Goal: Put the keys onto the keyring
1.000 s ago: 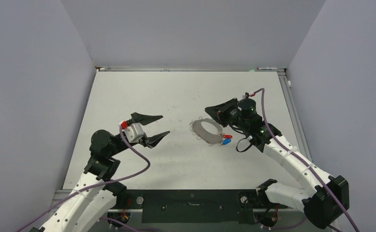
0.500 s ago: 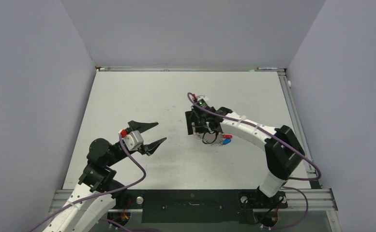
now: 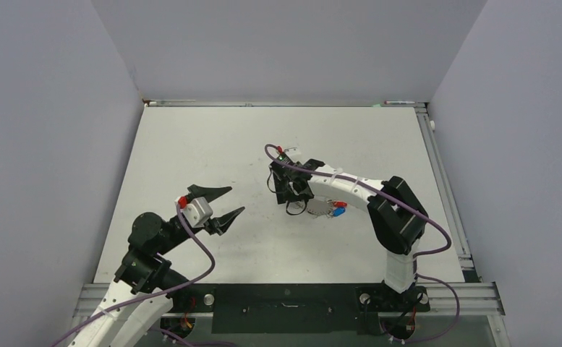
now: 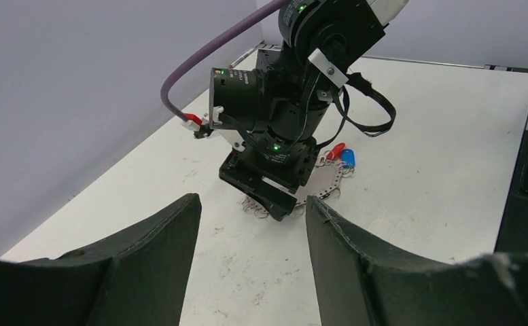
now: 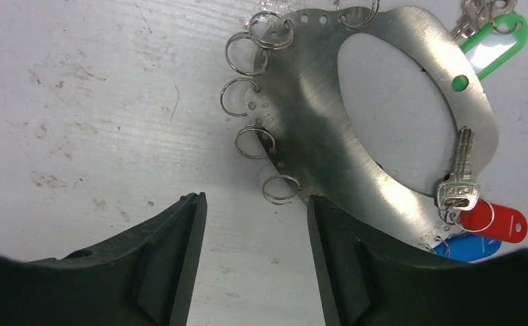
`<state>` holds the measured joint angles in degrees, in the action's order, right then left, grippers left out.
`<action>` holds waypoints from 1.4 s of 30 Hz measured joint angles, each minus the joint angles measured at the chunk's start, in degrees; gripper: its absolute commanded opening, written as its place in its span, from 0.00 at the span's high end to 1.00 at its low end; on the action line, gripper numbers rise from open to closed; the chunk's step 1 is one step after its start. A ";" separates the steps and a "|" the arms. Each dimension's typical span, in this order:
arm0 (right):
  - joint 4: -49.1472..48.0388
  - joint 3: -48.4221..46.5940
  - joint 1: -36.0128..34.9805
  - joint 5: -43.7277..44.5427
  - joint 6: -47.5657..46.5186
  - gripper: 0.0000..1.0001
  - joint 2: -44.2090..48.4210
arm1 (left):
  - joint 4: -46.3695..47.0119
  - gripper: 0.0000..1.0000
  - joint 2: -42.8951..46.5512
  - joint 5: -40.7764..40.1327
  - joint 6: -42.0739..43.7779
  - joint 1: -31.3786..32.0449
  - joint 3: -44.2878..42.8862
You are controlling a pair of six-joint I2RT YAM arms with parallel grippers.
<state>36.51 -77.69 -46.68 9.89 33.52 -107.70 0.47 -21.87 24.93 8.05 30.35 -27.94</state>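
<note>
The keyring [image 5: 315, 102] is a flat oval metal plate lying on the table, with several small split rings [image 5: 246, 53] along its left edge. A silver key [image 5: 461, 170] lies across its lower right rim, joined to a red tag [image 5: 502, 221] beside a blue tag [image 5: 468, 248]. A green tag [image 5: 495, 47] lies at its upper right. My right gripper [image 5: 254, 200] hovers open over the ring's left edge, nothing between its fingers. In the top view it [image 3: 285, 194] covers part of the keyring [image 3: 320, 208]. My left gripper [image 3: 223, 202] stands open and empty, well to the left.
The white table [image 3: 213, 144] is scuffed and walled by grey panels. The right arm's purple cable [image 3: 321, 173] arches over the arm. The left wrist view shows the right gripper's black head [image 4: 274, 136] standing over the keyring [image 4: 325, 187].
The right arm came down over the keyring's left edge, and its jaws went from shut to open. The left gripper drew back slightly toward the near edge.
</note>
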 measured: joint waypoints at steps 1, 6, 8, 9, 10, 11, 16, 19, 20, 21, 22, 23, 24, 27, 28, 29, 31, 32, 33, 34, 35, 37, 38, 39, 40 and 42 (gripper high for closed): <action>-0.02 0.00 -0.26 0.26 0.76 0.46 0.00 | -0.17 0.45 0.02 -0.20 -0.02 0.07 0.00; -0.59 -0.04 -1.38 2.10 4.28 0.53 -0.85 | -0.68 0.46 0.22 -0.76 -0.02 1.18 0.07; -0.90 -0.04 -1.51 2.16 4.94 0.54 -1.92 | -0.79 0.46 0.28 -0.81 0.00 1.60 0.07; -0.98 -0.04 -1.51 2.14 5.18 0.56 -2.56 | -0.79 0.46 0.31 -0.83 0.02 1.77 0.07; -1.07 -0.04 -1.51 2.12 5.38 0.56 -3.13 | -0.81 0.46 0.35 -0.90 0.04 1.90 0.07; -1.18 -0.04 -1.51 2.12 5.46 0.57 -3.58 | -0.81 0.46 0.37 -0.94 0.07 1.99 0.07; -2.03 -0.04 -1.42 2.14 5.75 0.65 -5.05 | -0.90 0.46 0.81 -1.27 0.17 2.49 0.07; -2.73 -0.04 -1.40 2.14 5.77 0.67 -5.57 | -0.92 0.46 0.83 -1.40 0.20 2.62 0.07; -3.10 -0.07 -1.40 2.21 5.81 0.70 -5.86 | -0.94 0.46 0.83 -1.44 0.22 2.69 0.09; -3.32 -0.11 -1.40 2.21 5.79 0.70 -5.90 | -0.94 0.47 0.83 -1.57 0.24 2.71 0.09; -3.45 -0.11 -1.40 2.21 5.79 0.70 -5.95 | -0.94 0.47 0.83 -1.66 0.31 2.78 0.09; -3.48 -0.11 -1.40 2.23 5.81 0.71 -5.95 | -0.96 0.47 0.83 -1.77 0.35 2.89 0.09; -3.54 -0.09 -1.42 2.29 5.81 0.72 -5.97 | -0.96 0.47 0.83 -1.81 0.39 2.99 0.11; -4.04 0.17 -1.42 2.36 5.81 0.89 -5.99 | -0.96 0.47 0.83 -1.92 0.61 3.10 0.28; -4.50 0.33 -1.42 2.38 5.81 0.93 -5.97 | -1.07 0.47 0.81 -1.97 0.66 3.10 0.35; -5.03 0.42 -1.42 2.47 5.81 0.95 -5.97 | -1.14 0.47 0.81 -1.99 0.70 3.13 0.37; -5.86 0.70 -1.42 2.51 5.77 0.95 -5.97 | -1.16 0.47 0.81 -2.01 0.79 3.13 0.37; -6.05 0.76 -1.42 2.51 5.75 0.95 -5.97 | -1.16 0.47 0.81 -1.99 0.81 3.21 0.37; -6.21 0.83 -1.42 2.51 5.73 0.95 -5.97 | -1.16 0.47 0.81 -1.99 0.85 3.28 0.37; -6.40 0.96 -1.42 2.51 5.64 0.95 -5.90 | -1.16 0.47 0.81 -1.99 0.96 3.37 0.39; -6.67 1.18 -1.42 2.51 5.57 0.95 -5.75 | -1.16 0.47 0.81 -1.99 1.11 3.45 0.39; -7.37 1.84 -1.40 2.40 5.60 0.95 -5.31 | -1.16 0.48 0.81 -1.99 1.27 3.58 0.44; -8.09 2.58 -1.33 2.21 5.62 0.95 -4.87 | -1.18 0.48 0.81 -1.99 1.33 3.67 0.46; -8.90 3.41 -1.20 1.90 5.81 0.95 -4.28 | -1.18 0.48 0.81 -1.97 1.40 3.76 0.48; -9.99 4.48 -0.96 1.36 6.08 0.95 -3.54 | -1.18 0.48 0.81 -1.97 1.46 3.76 0.52; -11.74 7.26 -0.17 -0.52 6.84 0.95 -1.38 | -1.18 0.48 0.81 -1.92 1.60 3.80 0.61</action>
<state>24.77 -70.43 -46.85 9.37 40.36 -109.08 -0.71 -21.06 23.00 9.65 34.15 -27.33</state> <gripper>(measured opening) 0.065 0.524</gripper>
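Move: The small ring I go for, lowest on the left edge of the metal plate, lies just under my right hand, about 4 cm down and roughly 1 cm ahead and 1 cm to the left. The double ring sits about 2 cm farther out and 3 cm left of it. The red tag is some 12 cm right and 3 cm ahead of my right hand, with the blue tag about 2 cm nearer my base. From my left hand the small ring is about 10 cm ahead, 14 cm right and far below. I sink my right hand just under 4 cm straight at the small ring on the plate's edge, easing about 1.5 cm left, and narrow the fingers from a bit over half open as I go. Once down, I shut them and pinch the ring between the tips, then begin to draw up and back, not quite half a centimetre up. ##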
